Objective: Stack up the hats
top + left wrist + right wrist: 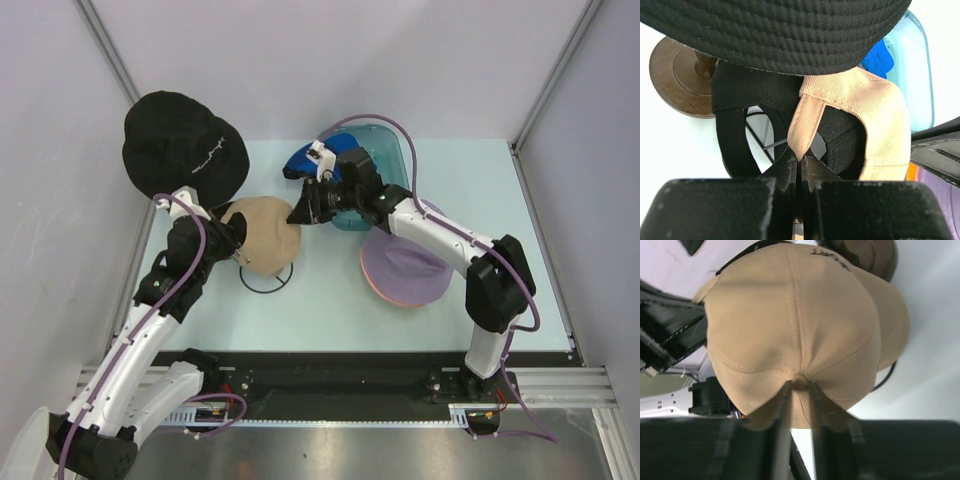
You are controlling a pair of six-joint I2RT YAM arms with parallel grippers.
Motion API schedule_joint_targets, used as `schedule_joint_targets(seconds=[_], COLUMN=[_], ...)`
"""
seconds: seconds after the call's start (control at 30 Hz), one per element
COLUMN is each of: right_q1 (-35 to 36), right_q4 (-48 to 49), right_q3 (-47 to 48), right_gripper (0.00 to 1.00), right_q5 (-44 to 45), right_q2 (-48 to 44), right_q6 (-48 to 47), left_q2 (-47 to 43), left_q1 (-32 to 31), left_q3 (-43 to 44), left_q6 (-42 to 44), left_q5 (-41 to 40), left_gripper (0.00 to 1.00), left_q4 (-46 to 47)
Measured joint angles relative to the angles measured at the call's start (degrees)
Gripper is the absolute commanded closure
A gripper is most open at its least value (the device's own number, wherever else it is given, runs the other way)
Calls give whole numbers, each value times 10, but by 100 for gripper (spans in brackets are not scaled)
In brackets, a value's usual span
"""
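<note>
A tan cap point(262, 232) hangs between both arms at mid-left of the table. My left gripper point(232, 238) is shut on its back strap, with the tan cap's point(870, 115) strap end pinched at my left gripper point(802, 159). My right gripper point(298, 212) is slightly open at the crown from the other side. In the right wrist view the tan cap point(790, 315) bunches around its top button between the jaws of my right gripper point(800, 385). A black bucket hat point(185, 145) sits at the back left. A blue cap point(310, 160) lies behind. A lavender bucket hat point(405, 265) tops a pile with an orange-pink rim at the right.
A black wire ring stand point(265, 282) stands under the tan cap. The black bucket hat point(780, 30) rests on a stand with a round wooden base point(675, 75). A clear teal container point(385, 160) stands behind the right arm, with the blue cap point(879, 57) against it. Grey walls enclose the table.
</note>
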Motion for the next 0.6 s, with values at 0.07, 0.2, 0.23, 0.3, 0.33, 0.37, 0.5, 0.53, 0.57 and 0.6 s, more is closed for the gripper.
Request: schedule_joint_targets(seconds=[0.07,0.2,0.23,0.3,0.33,0.37,0.5,0.53,0.57,0.6], right_q1=[2,14,19,30,35,40,57,59,63,64], right_q4=[-15,-57,-67,-84,-89,-92,-110,-116,-118,-121], right_q3=[9,32,38,52,57,60,70,76,79,81], right_gripper=[59,50,45,40,36,35,34,34,35,35], right_q5=[16,57,66,82,88,94,119,128,136,146], right_q2=[0,0,0,0,0,0,5,9,12,14], right_q6=[-9,-27,-31,-39,-44,-48,-59,-61,-62,-63], left_q2=[-1,-5,-5,-6,-7,-7,-8,-9,-10,-11], left_q1=[0,0,0,0,0,0,0,0,0,0], left_q3=[0,0,0,0,0,0,-1,-3,-4,-4], left_q6=[0,0,0,0,0,0,0,0,0,0], left_q5=[0,1,1,1,2,2,2,2,3,3], left_gripper=[100,100,100,100,100,100,100,100,100,100], left_q4=[-2,-4,-5,-7,-7,-8,-10,-10,-11,-11])
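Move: The tan cap, still pinched at its strap by the left fingers, has its middle some 5 cm left of and 2 cm back from the right hand, about 2 cm lower; from the left hand it lies about 6 cm right and 1 cm ahead. Directly beneath it is the wire stand, roughly 5 cm left, 4 cm back and 12 cm down from the right hand. The blue hat sits about 14 cm ahead and 6 cm right, 12 cm below. Spread the right gripper from slightly open to about two-thirds open in front of the tan cap's crown, so the fingers come to either side of its top button. Meanwhile ease that hand about 1.5 cm left and a little back, towards the crown, tipping the fingertips down some 10 degrees. Keep the left gripper shut on the strap, practically in place. ##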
